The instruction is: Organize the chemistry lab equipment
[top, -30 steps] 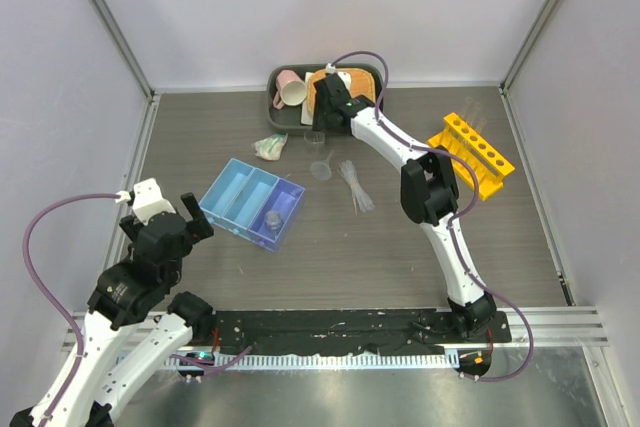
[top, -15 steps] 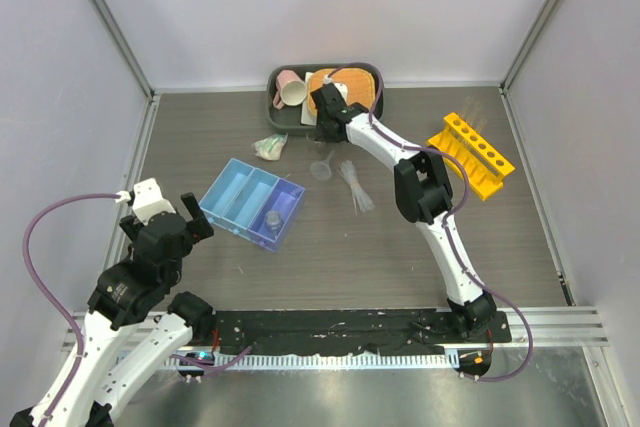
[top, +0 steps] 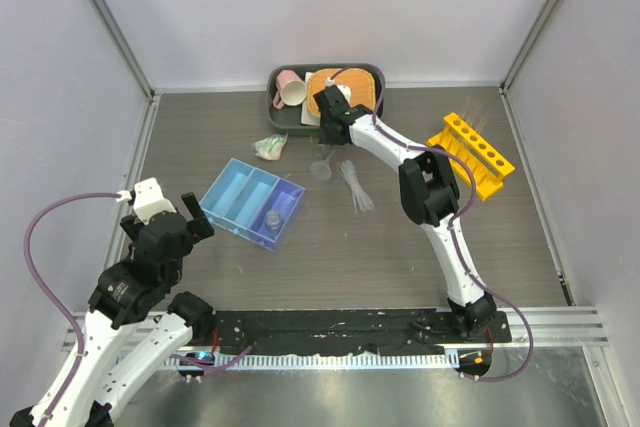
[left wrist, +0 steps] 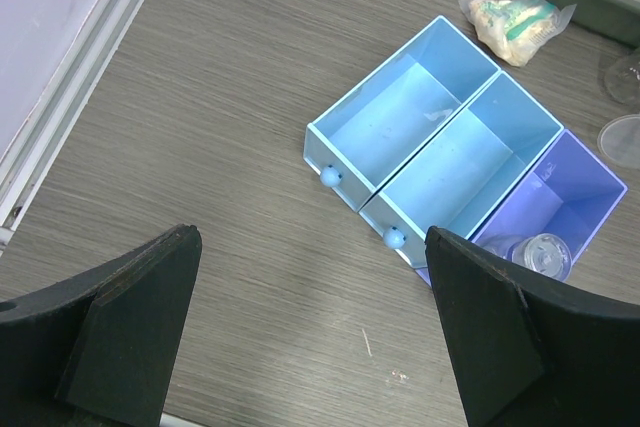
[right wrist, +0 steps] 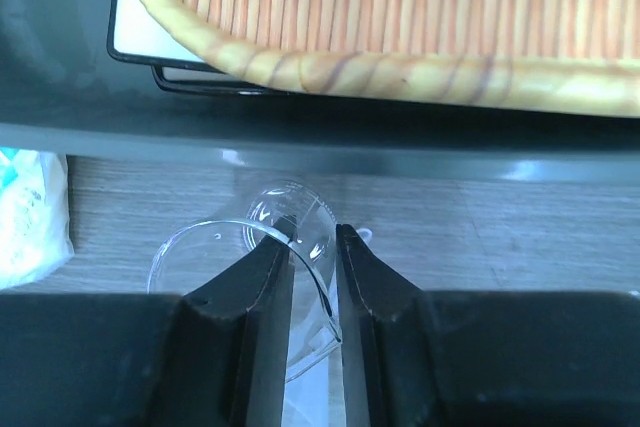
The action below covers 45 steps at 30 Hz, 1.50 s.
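My right gripper (right wrist: 313, 237) is shut on the wall of a clear beaker (right wrist: 200, 247), one finger inside the rim and one outside, and the beaker is tilted just in front of the dark tray. In the top view this gripper (top: 322, 133) is beside a clear funnel (top: 321, 169) and pipettes (top: 355, 185). The yellow tube rack (top: 470, 152) holds thin glass tubes at the right. The blue three-compartment tray (left wrist: 450, 162) has a small beaker (left wrist: 535, 252) in its purple end compartment. My left gripper (left wrist: 315, 327) is open and empty, above the table near the tray.
The dark tray (right wrist: 300, 127) with the orange woven mat (right wrist: 400, 7) and the pink mug (top: 291, 90) stands at the back. A crumpled packet (top: 269, 146) lies between the dark tray and the blue tray. Walls enclose the table on three sides.
My right gripper has moved from over the mat's edge toward the near side and down onto the beaker. The left arm has not moved.
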{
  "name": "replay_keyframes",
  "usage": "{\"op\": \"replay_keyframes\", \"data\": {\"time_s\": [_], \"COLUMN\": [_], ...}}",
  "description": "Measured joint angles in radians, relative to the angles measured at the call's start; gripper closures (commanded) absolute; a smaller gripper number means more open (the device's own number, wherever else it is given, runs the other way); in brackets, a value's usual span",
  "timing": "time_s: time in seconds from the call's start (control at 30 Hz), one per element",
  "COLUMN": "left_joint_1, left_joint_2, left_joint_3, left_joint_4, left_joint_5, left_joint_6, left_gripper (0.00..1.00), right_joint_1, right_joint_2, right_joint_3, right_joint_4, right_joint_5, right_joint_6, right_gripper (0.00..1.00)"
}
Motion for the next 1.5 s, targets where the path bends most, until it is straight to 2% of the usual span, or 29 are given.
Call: {"op": "replay_keyframes", "data": {"time_s": [0.27,0.47,0.63,0.87,1.5], "left_joint_1": [0.000,0.000,0.000,0.000,0.000], "left_joint_2": [0.002,0.002,0.006,0.006,0.006], "left_joint_3": [0.000,0.000,0.000,0.000,0.000], "left_joint_4": [0.001,0.001,0.002,0.002,0.002], "left_joint_5": [0.000,0.003,0.007,0.008,0.017], "left_joint_6": [0.000,0.000,0.000,0.000,0.000], "left_gripper": [0.00,0.00,0.00,0.00,0.00], "right_joint_1": [0.051,0.179,0.282,0.357,0.419], "right_joint_2": [-0.133,-0.282,-0.359,-0.384,-0.377], "right_joint_3": [-0.034,-0.034,-0.038,-0.127,-0.299], "right_joint_4": [-0.038,-0.075,-0.120,-0.155,-0.129], "right_joint_5": [0.066,0.149,0.161,0.180,0.174], "right_joint_6": [-0.066,-0.136,-0.161,-0.169,-0.144], "right_gripper": [0.99,0.99,0.99,0.99,0.99]}}
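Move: My right hand already grips the glass beaker at the tray's near edge. The box's purple compartment lies some 20 cm back towards me, 11 cm to this hand's left and about 4 cm lower, with the small jar in its near half, about 22 cm back and 12 left. The funnel is about 7 cm back, 1 cm left; the pipette bundle 12 back, 8 right. From my left hand the compartment is roughly 13 cm ahead, 17 right, 20 below. Keeping my hold on the beaker, I swing my right hand up and back over the table in an arc, rising about 17 cm while heading back and left from the tray towards the purple compartment. Then I sink some 9 cm over the compartment's far part, ending about 20 cm back and 8 left of where I began, turned some 25 degrees counter-clockwise with the hand's left side tipping down. ##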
